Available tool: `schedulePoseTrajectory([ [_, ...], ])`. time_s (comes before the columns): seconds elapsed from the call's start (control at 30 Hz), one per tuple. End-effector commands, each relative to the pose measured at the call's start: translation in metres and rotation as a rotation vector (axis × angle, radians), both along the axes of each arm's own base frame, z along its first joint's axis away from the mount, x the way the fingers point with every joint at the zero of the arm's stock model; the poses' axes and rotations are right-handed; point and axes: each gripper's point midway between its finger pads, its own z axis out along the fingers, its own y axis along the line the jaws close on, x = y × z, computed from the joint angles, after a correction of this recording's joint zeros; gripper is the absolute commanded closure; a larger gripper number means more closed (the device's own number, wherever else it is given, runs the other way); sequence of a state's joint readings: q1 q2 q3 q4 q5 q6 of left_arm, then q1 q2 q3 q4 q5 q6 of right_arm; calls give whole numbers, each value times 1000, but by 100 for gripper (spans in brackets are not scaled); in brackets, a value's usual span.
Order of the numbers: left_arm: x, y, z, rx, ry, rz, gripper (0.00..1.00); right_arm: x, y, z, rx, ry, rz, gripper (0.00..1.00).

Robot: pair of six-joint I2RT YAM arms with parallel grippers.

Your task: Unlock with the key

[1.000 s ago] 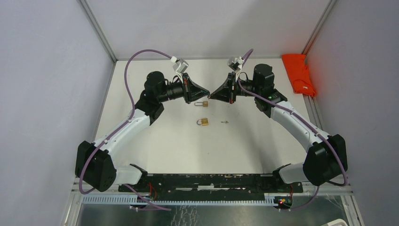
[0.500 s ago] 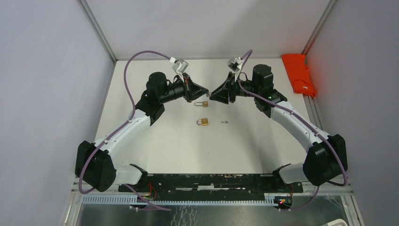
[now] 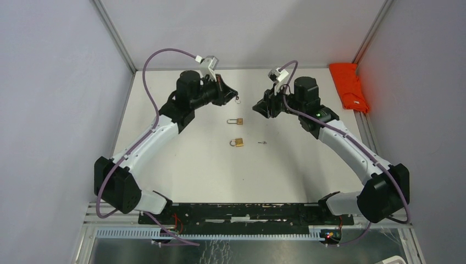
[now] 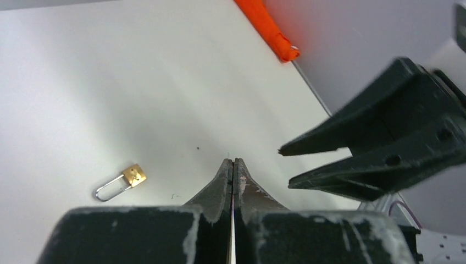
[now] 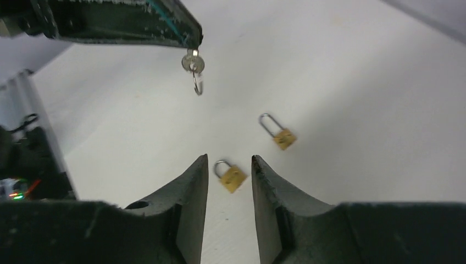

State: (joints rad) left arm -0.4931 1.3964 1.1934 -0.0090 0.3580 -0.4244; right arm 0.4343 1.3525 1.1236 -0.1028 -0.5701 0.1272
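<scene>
My left gripper (image 3: 234, 96) is raised over the back of the table, shut on a small silver key (image 5: 192, 62) that hangs from its fingertips (image 5: 189, 34) with a ring below it. In its own wrist view the left gripper (image 4: 233, 161) shows its jaws pressed together. To its right, my right gripper (image 3: 256, 108) is open and holds nothing, as the right gripper (image 5: 229, 160) shows in its own view. Two brass padlocks lie on the table between them. The long-shackled padlock (image 3: 235, 121) is farther back and the shorter padlock (image 3: 238, 142) nearer.
A second small key (image 3: 262, 142) lies on the table right of the nearer padlock. An orange cloth (image 3: 348, 86) rests on the back right rail. Grey walls close in the left, right and back sides.
The two grippers met tip to tip above the far padlock. The right gripper has opened and drawn back right. The left gripper has moved away to the back left with the key.
</scene>
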Motion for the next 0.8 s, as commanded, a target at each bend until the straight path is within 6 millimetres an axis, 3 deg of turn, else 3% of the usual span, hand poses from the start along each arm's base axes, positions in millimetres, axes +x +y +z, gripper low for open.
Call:
schedulePoseTrajectory([
  [0.0, 24, 14, 0, 51, 103, 163, 98, 16, -11, 20, -99, -176, -151, 62],
  [0.17, 39, 26, -14, 99, 248, 305, 98, 20, -2, 18, -213, -304, -258, 71],
  [0.3, 42, 22, -20, 121, 373, 333, 98, 24, 3, 18, -258, -377, -326, 80],
  [0.53, 32, 14, -21, 75, 492, 320, 98, 28, 21, 13, -252, -465, -378, 84],
  [0.77, 27, 10, -26, 66, 529, 303, 98, 22, 55, 17, -170, -481, -284, 81],
])
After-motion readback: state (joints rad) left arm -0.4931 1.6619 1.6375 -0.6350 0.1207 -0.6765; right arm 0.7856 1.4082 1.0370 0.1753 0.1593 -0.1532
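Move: The key is in the left fingers, barely 1 cm ahead, 1 cm right and 2 cm below the left hand; from the empty right hand it lies about 8 cm left, 3 cm ahead and 2 cm higher. On the table, some 25 cm below the right hand, the long-shackle padlock is roughly 9 cm ahead and 8 cm left, the short-shackle padlock level with the hand and 8 cm left. The left hand keeps its shut grip on the key and sinks about 4 cm, swinging some 5 cm forward before easing back about 2, while its fingers tip well down, by some 25 degrees, and turn counter-clockwise. Meanwhile the right hand heads left about 4 cm and a little forward towards the hanging key, rolling and turning clockwise so that its fingers point more forward, and its wide-open fingers draw in to a narrow gap without yet touching the key. ##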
